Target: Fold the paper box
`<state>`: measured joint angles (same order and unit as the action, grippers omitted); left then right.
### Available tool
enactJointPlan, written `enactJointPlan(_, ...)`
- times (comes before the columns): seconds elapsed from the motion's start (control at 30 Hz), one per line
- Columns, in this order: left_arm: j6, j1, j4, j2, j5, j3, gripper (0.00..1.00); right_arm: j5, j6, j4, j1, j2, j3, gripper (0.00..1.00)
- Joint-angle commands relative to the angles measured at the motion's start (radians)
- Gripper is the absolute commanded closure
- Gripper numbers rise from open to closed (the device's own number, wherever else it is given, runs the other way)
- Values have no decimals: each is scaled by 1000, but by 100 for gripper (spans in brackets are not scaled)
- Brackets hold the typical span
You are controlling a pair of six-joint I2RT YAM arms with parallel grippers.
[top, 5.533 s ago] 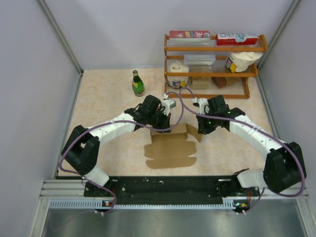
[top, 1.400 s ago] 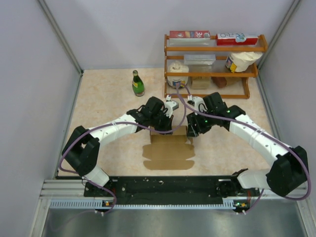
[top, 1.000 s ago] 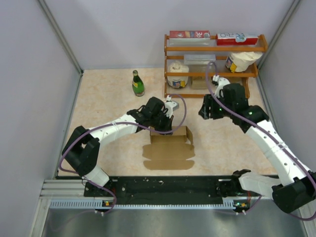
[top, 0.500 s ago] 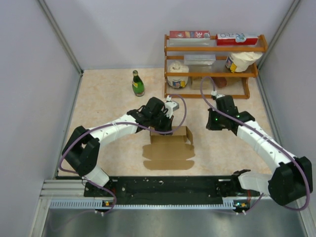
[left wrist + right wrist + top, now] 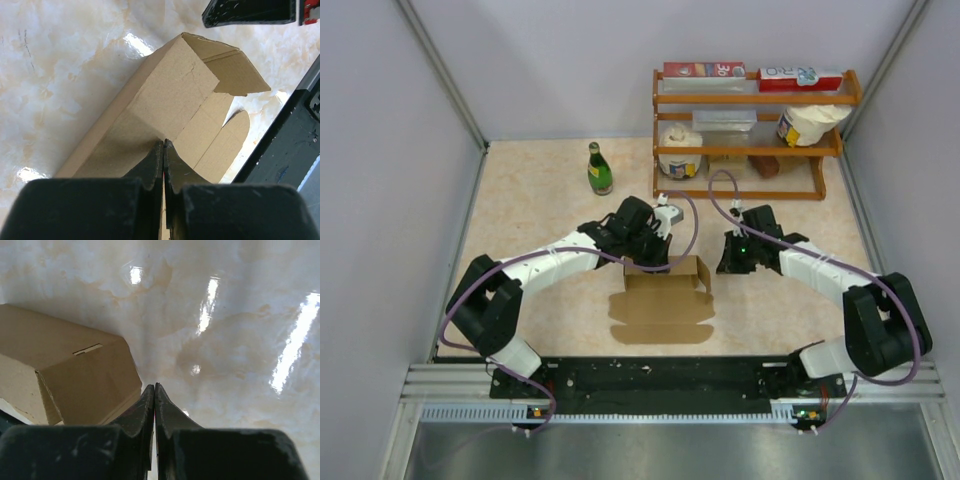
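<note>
The paper box point(image 5: 660, 300) is plain brown cardboard, part flat sheet at the front, with its far wall and right end flap raised. My left gripper point(image 5: 655, 260) is shut against the raised far wall; in the left wrist view point(image 5: 164, 144) the jaw tips rest against the cardboard point(image 5: 170, 95) at its edge, with none between them. My right gripper point(image 5: 722, 264) is shut and empty, low over the table just right of the box's right end. In the right wrist view point(image 5: 155, 386) its tip sits beside the folded end flap point(image 5: 85, 375), apart from it or barely touching.
A green bottle point(image 5: 599, 168) stands at the far left of the table. A wooden rack point(image 5: 750, 98) with printed cartons, tubs and bags stands at the back right. Grey walls close both sides. The right gripper shows in the left wrist view point(image 5: 250, 10).
My right arm drew back from the box's right end, lifted toward the rack, then came back down beside that end. The right flap now stands folded in. My left gripper has not moved.
</note>
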<state>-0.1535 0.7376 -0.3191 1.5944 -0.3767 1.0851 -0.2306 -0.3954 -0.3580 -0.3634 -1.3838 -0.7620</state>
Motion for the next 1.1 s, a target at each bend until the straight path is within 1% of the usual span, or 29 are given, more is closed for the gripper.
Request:
enactJointPlan(0.0, 8, 9, -11, 7, -7, 55, 100, -107, 0, 145, 0, -43, 21, 100)
enactJointPlan(0.1, 11, 14, -20, 12, -1, 68, 100, -134, 4, 162, -26, -70, 23, 100)
enactJointPlan(0.27, 9, 16, -26, 3, -5, 79, 100, -112, 6, 153, -80, -84, 13, 100)
enactJointPlan(0.5, 34, 14, -64, -14, 4, 157, 100, -69, -7, 134, -95, -83, 18, 100)
enactJointPlan(0.63, 60, 11, -81, -21, 50, 211, 100, -59, -3, 125, -95, -78, 20, 100)
enactJointPlan(0.8, 68, -17, -86, 13, 128, 242, 100, -64, -5, 125, -97, -77, 18, 100)
enactJointPlan(0.93, 71, -66, -115, 65, 139, 251, 100, -67, -6, 126, -97, -72, 21, 100)
enactJointPlan(1.07, 51, -116, -136, 88, 188, 249, 100, -70, -7, 125, -98, -63, 26, 100)
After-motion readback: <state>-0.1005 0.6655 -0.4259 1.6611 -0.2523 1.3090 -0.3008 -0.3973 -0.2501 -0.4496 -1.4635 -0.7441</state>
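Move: The box's right end flap lies about 4 cm left of the right hand, level with it and at about its height; the box's middle is some 12 cm left. For the left hand, already on top of the box, that flap is about 9 cm to the right and 4 cm down; the box's middle is 3 cm below, and the red packet about 11 cm ahead and 4 cm left. The right hand slides 4 cm left against the box's end flap while the left lifts off and arcs 7 cm forward. ##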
